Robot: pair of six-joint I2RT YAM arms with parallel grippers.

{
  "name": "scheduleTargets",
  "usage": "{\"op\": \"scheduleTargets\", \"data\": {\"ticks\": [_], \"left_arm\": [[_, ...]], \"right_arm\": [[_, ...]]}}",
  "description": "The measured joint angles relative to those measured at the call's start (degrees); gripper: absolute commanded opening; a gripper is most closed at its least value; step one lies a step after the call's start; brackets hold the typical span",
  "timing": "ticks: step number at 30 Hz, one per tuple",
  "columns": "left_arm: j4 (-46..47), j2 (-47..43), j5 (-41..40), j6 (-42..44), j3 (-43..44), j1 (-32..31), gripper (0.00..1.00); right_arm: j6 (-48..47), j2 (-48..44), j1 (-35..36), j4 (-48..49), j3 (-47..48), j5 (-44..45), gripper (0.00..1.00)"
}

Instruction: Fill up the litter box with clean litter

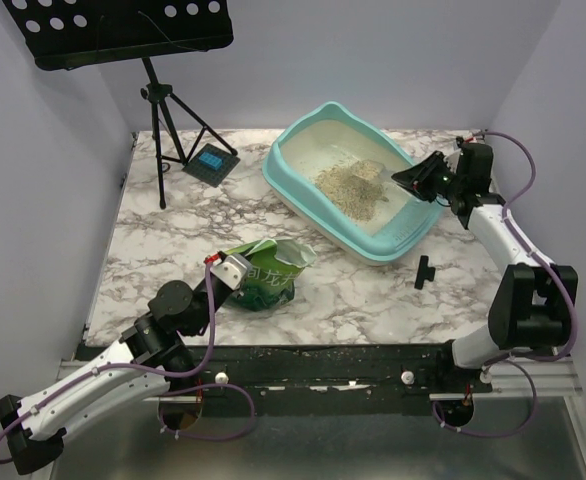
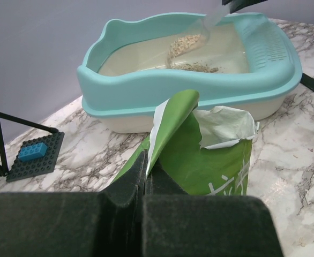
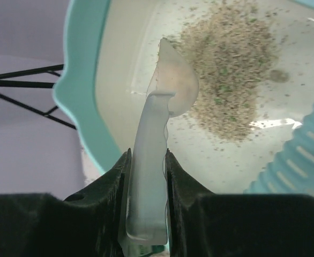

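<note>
The turquoise litter box (image 1: 275,172) stands at the back right of the marble table, with a pile of clean litter (image 1: 351,186) on its off-white floor. My right gripper (image 1: 413,178) hovers over the box's right rim, shut on the handle of a clear plastic scoop (image 3: 156,128). The scoop bowl hangs tilted over the pile (image 3: 232,69) and holds granules in the left wrist view (image 2: 191,40). My left gripper (image 2: 144,160) is shut on the torn top flap of the green bag (image 2: 210,160), which lies open near the table's front (image 1: 270,270).
A music stand on a tripod (image 1: 163,110) occupies the back left, beside a dark baseplate with a blue brick (image 1: 211,163). A small black part (image 1: 422,271) lies on the table right of the bag. Stray granules dot the black front edge.
</note>
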Motion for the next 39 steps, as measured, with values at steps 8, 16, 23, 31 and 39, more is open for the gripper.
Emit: {"op": "scheduleTargets", "data": {"ticks": [8, 16, 23, 31, 39], "left_arm": [[0.3, 0.6, 0.0, 0.0, 0.0, 0.0, 0.00], [0.5, 0.9, -0.1, 0.0, 0.0, 0.0, 0.00], [0.5, 0.9, -0.2, 0.0, 0.0, 0.0, 0.00], [0.4, 0.8, -0.4, 0.0, 0.0, 0.0, 0.00], [0.0, 0.2, -0.3, -0.3, 0.0, 0.0, 0.00]], "right_arm": [[-19.4, 6.5, 1.7, -24.4, 15.7, 9.0, 0.00], [-33.0, 7.8, 11.0, -39.2, 32.8, 22.0, 0.00], [-36.6, 7.1, 14.3, -46.1, 34.1, 27.2, 0.00], [-35.8, -10.8, 14.8, -42.6, 22.8, 41.9, 0.00], [-31.9, -21.8, 7.8, -33.6, 10.8, 55.4, 0.00]]}}
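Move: The litter pile in the box, over which the right hand holds the scoop, lies about 10 cm to that hand's left, 6 cm ahead and some 15 cm below. The box's slotted end is about 8 cm back, 2 cm right and 10 cm down; the green bag is 28 cm left, 17 cm back and 10 cm lower. A black bracket lies 14 cm back, 8 cm right and 17 cm down. From the left hand, the pile is roughly 27 cm ahead, 24 cm right and 19 cm below. Still gripping the scoop's handle, the right hand goes on emptying it above the pile: it dips about 3 cm, lifts some 6 cm and rolls its left side down by roughly 45 degrees. Then it swings right, back and up, away from the pile and out past the box's right side, turning clockwise. The left fingers stay shut on the bag's edge. ##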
